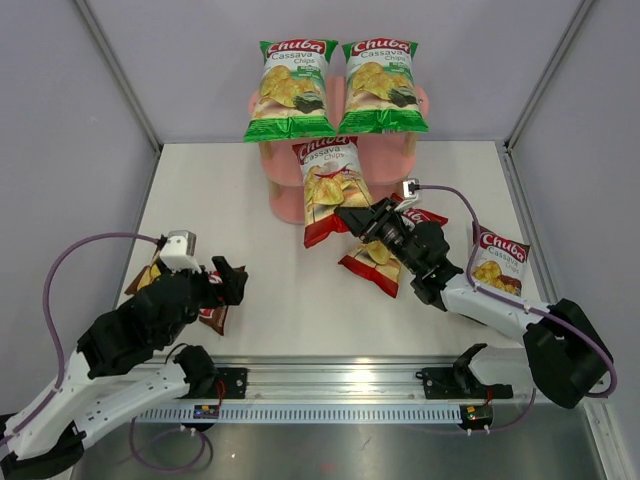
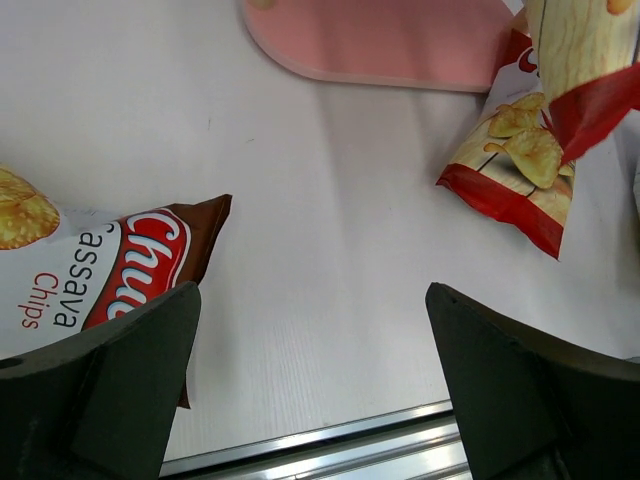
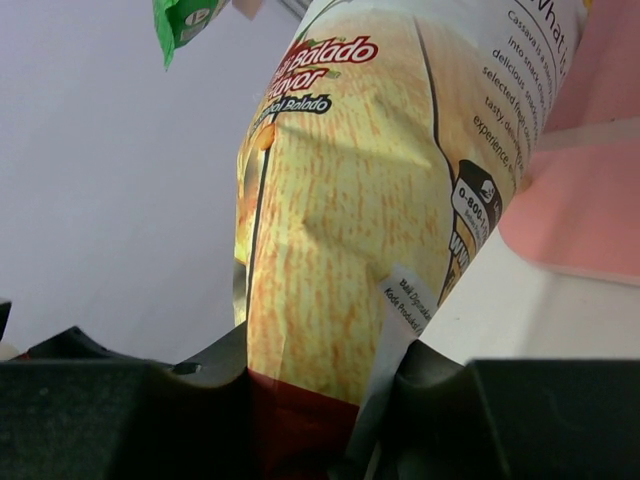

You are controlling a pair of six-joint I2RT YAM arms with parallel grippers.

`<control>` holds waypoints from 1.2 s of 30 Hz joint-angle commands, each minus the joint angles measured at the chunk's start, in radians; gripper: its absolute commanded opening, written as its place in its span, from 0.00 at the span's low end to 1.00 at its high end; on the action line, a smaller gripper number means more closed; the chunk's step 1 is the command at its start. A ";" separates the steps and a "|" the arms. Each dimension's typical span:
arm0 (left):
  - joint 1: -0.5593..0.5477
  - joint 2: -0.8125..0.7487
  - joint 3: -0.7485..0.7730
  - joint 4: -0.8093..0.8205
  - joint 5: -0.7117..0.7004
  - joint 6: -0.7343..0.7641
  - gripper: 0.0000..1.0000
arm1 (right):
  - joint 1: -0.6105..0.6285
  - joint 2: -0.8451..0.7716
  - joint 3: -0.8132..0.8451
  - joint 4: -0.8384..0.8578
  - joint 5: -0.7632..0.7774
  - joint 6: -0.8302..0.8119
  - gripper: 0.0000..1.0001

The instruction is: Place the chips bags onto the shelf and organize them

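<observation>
Two green chips bags (image 1: 292, 88) (image 1: 385, 85) stand side by side on the top board of the pink shelf (image 1: 290, 200). My right gripper (image 1: 352, 222) (image 3: 320, 400) is shut on the bottom edge of a red chips bag (image 1: 328, 180) (image 3: 350, 200), which leans tilted against the shelf front. A second red bag (image 1: 375, 260) (image 2: 510, 160) lies on the table below it. One brown bag (image 1: 497, 260) lies at the right. Another brown bag (image 2: 120, 270) lies at the left, beside my left gripper (image 1: 232, 280) (image 2: 315, 330), which is open over bare table.
The pink bottom board (image 2: 390, 40) of the shelf reaches toward the table's middle. A metal rail (image 1: 330, 385) runs along the near edge. Grey walls enclose the table on three sides. The right arm's cable (image 1: 455, 195) loops above the right-hand brown bag.
</observation>
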State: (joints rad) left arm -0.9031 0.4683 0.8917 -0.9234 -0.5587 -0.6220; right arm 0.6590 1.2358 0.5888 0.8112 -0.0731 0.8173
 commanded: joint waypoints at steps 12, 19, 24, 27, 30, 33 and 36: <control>-0.003 -0.155 -0.020 0.043 0.023 0.067 0.99 | -0.045 0.275 0.232 0.222 0.067 0.079 0.16; -0.003 -0.210 -0.033 0.057 0.025 0.065 0.99 | -0.045 0.456 0.344 0.287 0.102 0.126 0.17; -0.003 -0.230 -0.040 0.064 0.023 0.064 0.99 | -0.045 0.566 0.440 0.313 0.096 0.204 0.18; -0.003 -0.243 -0.042 0.064 0.022 0.061 0.99 | -0.044 0.625 0.483 0.318 0.102 0.238 0.18; -0.002 -0.257 -0.043 0.066 0.020 0.056 0.99 | -0.041 0.675 0.528 0.280 0.111 0.275 0.20; -0.003 -0.273 -0.046 0.069 0.017 0.056 0.99 | -0.027 0.700 0.562 0.260 0.128 0.287 0.20; -0.003 -0.286 -0.046 0.067 0.013 0.054 0.99 | -0.010 0.711 0.591 0.226 0.151 0.267 0.23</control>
State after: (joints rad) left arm -0.9031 0.2012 0.8551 -0.8993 -0.5461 -0.5755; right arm 0.6250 1.9373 1.1133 1.0180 0.0269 1.0836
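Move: The place for the red chips bag pinched in the right hand, the left half of the middle tier, is about 22 cm ahead, 10 cm left and 7 cm below that hand. On the top tier, some 12 cm above hand height and 22 cm ahead, sit the left green bag, 11 cm left, and the right green bag, 5 cm right. Another red bag lies on the table, 9 cm ahead, 12 cm right, 24 cm below. From the left hand the place is some 36 cm ahead, 15 cm right, slightly below. The red chips bag goes top end first into the gap between middle and top tiers, the right fingers keeping their pinch on its bottom edge as they carry it about 15 cm forward and half as far left, sinking slightly. The right wrist rolls some 15 degrees, its left side rising, and tips down a little. The empty, open left hand backs off about 4 cm, up, left and back. ##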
